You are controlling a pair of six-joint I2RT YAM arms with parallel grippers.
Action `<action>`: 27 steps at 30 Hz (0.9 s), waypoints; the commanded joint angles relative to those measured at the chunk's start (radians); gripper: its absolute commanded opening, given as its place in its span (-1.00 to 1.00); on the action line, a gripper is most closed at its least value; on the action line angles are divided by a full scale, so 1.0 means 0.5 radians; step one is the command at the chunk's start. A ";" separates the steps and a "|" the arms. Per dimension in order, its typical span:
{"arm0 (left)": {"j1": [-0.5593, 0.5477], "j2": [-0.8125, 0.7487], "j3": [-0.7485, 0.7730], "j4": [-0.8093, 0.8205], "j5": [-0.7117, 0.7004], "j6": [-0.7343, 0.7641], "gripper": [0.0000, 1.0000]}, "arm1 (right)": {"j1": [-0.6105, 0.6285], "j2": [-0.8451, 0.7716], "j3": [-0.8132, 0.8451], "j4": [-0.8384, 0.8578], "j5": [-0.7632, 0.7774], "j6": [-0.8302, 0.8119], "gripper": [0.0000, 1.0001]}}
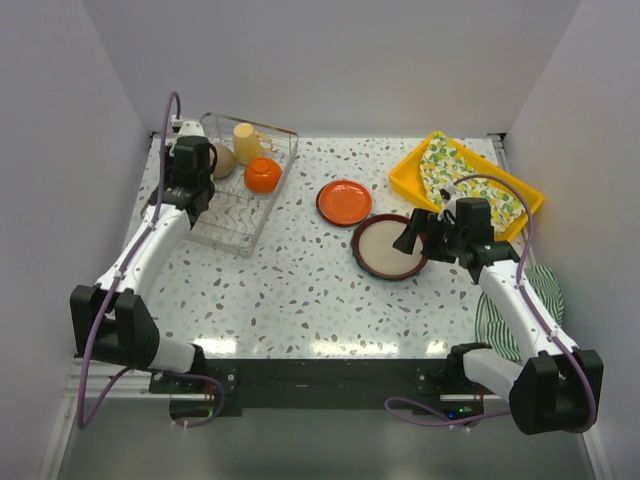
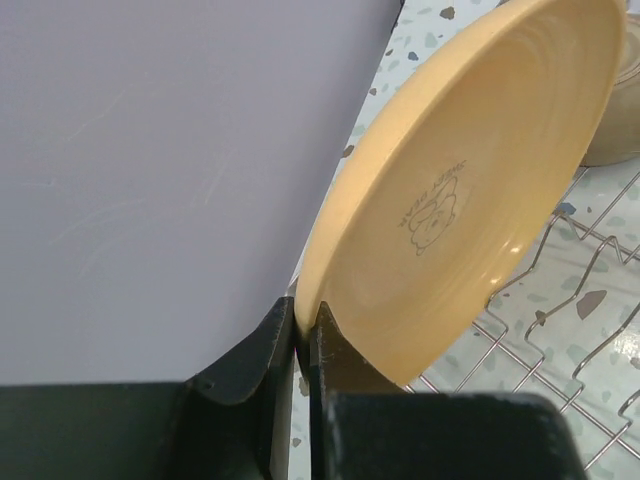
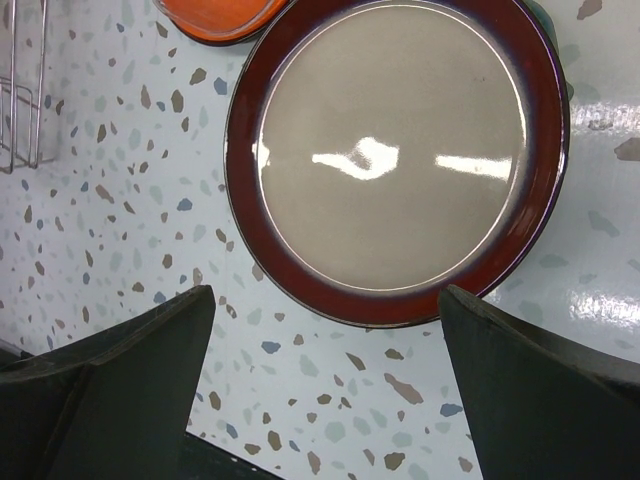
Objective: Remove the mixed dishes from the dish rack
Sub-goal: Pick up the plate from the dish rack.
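Note:
The dish rack (image 1: 232, 218) stands at the back left and holds a cream mug (image 1: 246, 140), an orange bowl (image 1: 262, 175) and a tan-yellow plate (image 1: 223, 160). My left gripper (image 1: 207, 164) is shut on that plate's rim. In the left wrist view the tan-yellow plate (image 2: 470, 190) stands tilted on edge over the rack wires (image 2: 560, 335), with its rim pinched in the left gripper (image 2: 304, 318). An orange plate (image 1: 344, 203) and a dark brown plate with a cream face (image 1: 385, 250) lie on the table. My right gripper (image 1: 410, 237) hovers open over the brown plate (image 3: 395, 150), holding nothing.
A yellow tray (image 1: 410, 172) with a lemon-print cloth (image 1: 460, 180) sits at the back right. A green striped cloth (image 1: 500, 325) lies by the right arm. White walls close in on the left, back and right. The orange plate's edge (image 3: 220, 15) touches the brown plate.

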 commanded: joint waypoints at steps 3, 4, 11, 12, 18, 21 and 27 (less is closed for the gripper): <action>-0.013 -0.230 0.142 -0.081 0.278 -0.143 -1.00 | 0.010 -0.052 0.013 0.053 -0.065 0.034 0.97; -0.016 -0.261 0.151 -0.127 0.308 -0.155 -1.00 | 0.010 -0.052 0.013 0.059 -0.068 0.037 0.97; -0.013 -0.408 0.268 -0.317 0.597 -0.306 -1.00 | 0.007 -0.058 0.019 0.068 -0.080 0.034 0.97; -0.013 -0.424 0.304 -0.360 0.637 -0.318 -1.00 | 0.010 -0.064 0.016 0.081 -0.089 0.034 0.97; -0.013 -0.537 0.342 -0.464 1.167 -0.505 -1.00 | 0.013 -0.089 0.031 0.142 -0.215 0.047 0.96; -0.013 -0.608 0.274 -0.462 1.483 -0.646 -1.00 | 0.025 -0.101 0.040 0.160 -0.249 0.062 0.97; -0.019 -0.642 0.124 -0.471 1.989 -0.858 -1.00 | 0.096 -0.153 0.086 0.163 -0.228 0.077 0.97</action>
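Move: In the left fingers the cream plate is already held by its rim, half raised from the dish rack. The brown-rimmed plate stacked on the table lies about 64 cm right, 6 cm back and 23 cm below this hand. In the rack, the tan bowl sits 24 cm ahead and 6 right, the orange bowl 17 ahead and 21 right, both some 16 below. From the right hand, the brown-rimmed plate is about 5 cm ahead, 4 left and 12 below. Rising first and then swinging ever faster to the right, the left hand carries the cream plate up clear of the rack towards the brown-rimmed plate, some 12 cm right, 8 up and 5 back. Its wrist turns clockwise while rolling its left side down, some 50 degrees together, and the fingers keep their pinch on the rim. Late on, the open right hand eases about 3 cm left and up. ##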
